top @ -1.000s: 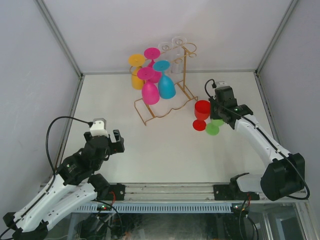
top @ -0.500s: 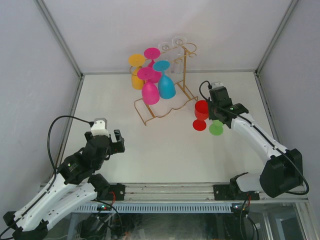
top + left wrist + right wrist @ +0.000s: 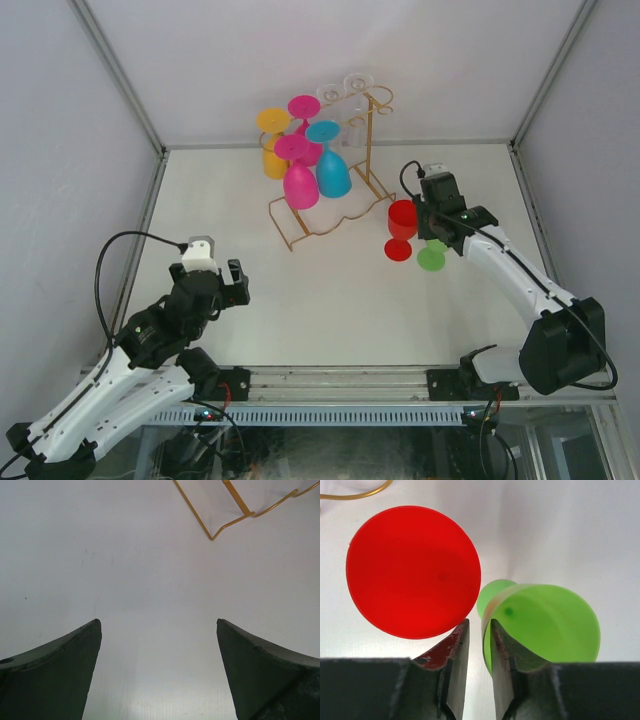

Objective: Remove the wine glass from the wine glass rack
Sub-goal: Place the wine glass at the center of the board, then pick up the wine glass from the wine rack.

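The gold wire wine glass rack (image 3: 369,140) stands at the back centre, and its base corner (image 3: 212,537) shows in the left wrist view. Yellow (image 3: 272,150), pink (image 3: 300,182), blue (image 3: 333,172) and clear (image 3: 352,98) wine glasses hang on it upside down. A red wine glass (image 3: 403,222) and a green wine glass (image 3: 432,258) stand upright on the table to the rack's right. My right gripper (image 3: 479,622) is open a little. One finger is inside the green glass (image 3: 555,620) against its wall, the other outside, just off the rim, beside the red glass (image 3: 412,570). My left gripper (image 3: 157,622) is wide open over bare table.
White walls enclose the table on three sides, with metal frame posts (image 3: 120,85) at the corners. The rack's base loop (image 3: 355,496) lies just beyond the red glass. The left arm (image 3: 160,335) sits at the near left, far from the glasses.
My right gripper shifted slightly with the green glass, then its jaws parted from shut on the rim to a narrow gap. The left arm has not moved.
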`<state>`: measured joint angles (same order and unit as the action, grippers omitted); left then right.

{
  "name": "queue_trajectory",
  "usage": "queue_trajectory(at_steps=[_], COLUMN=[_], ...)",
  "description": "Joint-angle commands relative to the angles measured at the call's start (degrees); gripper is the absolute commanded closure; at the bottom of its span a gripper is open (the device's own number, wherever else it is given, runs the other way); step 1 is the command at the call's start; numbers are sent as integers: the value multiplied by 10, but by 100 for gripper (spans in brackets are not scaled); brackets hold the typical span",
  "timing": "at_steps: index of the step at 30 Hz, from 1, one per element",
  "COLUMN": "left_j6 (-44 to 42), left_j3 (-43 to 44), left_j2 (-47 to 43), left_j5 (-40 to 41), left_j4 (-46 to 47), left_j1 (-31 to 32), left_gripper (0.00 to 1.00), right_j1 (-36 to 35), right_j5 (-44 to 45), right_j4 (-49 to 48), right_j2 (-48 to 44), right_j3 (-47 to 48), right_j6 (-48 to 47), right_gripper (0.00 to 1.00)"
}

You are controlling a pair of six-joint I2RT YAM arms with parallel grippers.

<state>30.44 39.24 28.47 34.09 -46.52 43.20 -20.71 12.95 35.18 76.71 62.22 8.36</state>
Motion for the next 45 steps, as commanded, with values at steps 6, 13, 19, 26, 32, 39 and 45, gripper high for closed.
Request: queue_trajectory(at_steps=[6, 13, 19, 26, 32, 39, 45], left_j6=[-1, -1, 0, 2, 8, 25, 34], left_j3=[24, 24, 24, 22, 22, 22, 22], left_j2=[3, 3, -1, -10, -16, -31, -50], left_j5=[-3, -2, 0, 6, 14, 53, 74], left_j4=[9, 9, 9, 9, 6, -5, -9], left_j1=[-3, -3, -3, -3, -3, -3, -3], left_gripper=[0, 0, 0, 0, 0, 0, 0], right_j1=[4, 3, 3, 3, 0, -122, -143], right_j5=[-18, -67, -156, -276, -319, -23, 2], right_j4=[0, 7, -21, -95, -174, -257, -342], right_j2=[-60, -117, -183, -226, -223, -222, -169], right_j3=[45, 62, 63, 63, 63, 61, 64], right_j6=[6, 16, 54, 140, 236, 238, 303], right_gripper=[75, 74, 64, 52, 47, 41, 39])
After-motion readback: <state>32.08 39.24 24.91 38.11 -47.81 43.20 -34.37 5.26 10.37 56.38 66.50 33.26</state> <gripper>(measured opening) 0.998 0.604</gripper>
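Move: The blue wine glass, hanging on the rack, is about 16 cm ahead of the right hand, 20 to its left and 8 higher; the front pink glass is some 13 ahead, 27 left and 7 up. The green glass, at its fingers, is centred about 1 ahead, 3 right and 7 below; the red glass is 3 ahead, 5 left and 7 below. From the left hand, the blue glass lies roughly 31 ahead, 20 right and 5 up. The right hand comes free of the green glass, rising about 25 cm, then left, fingers widening and wrist rolling. ##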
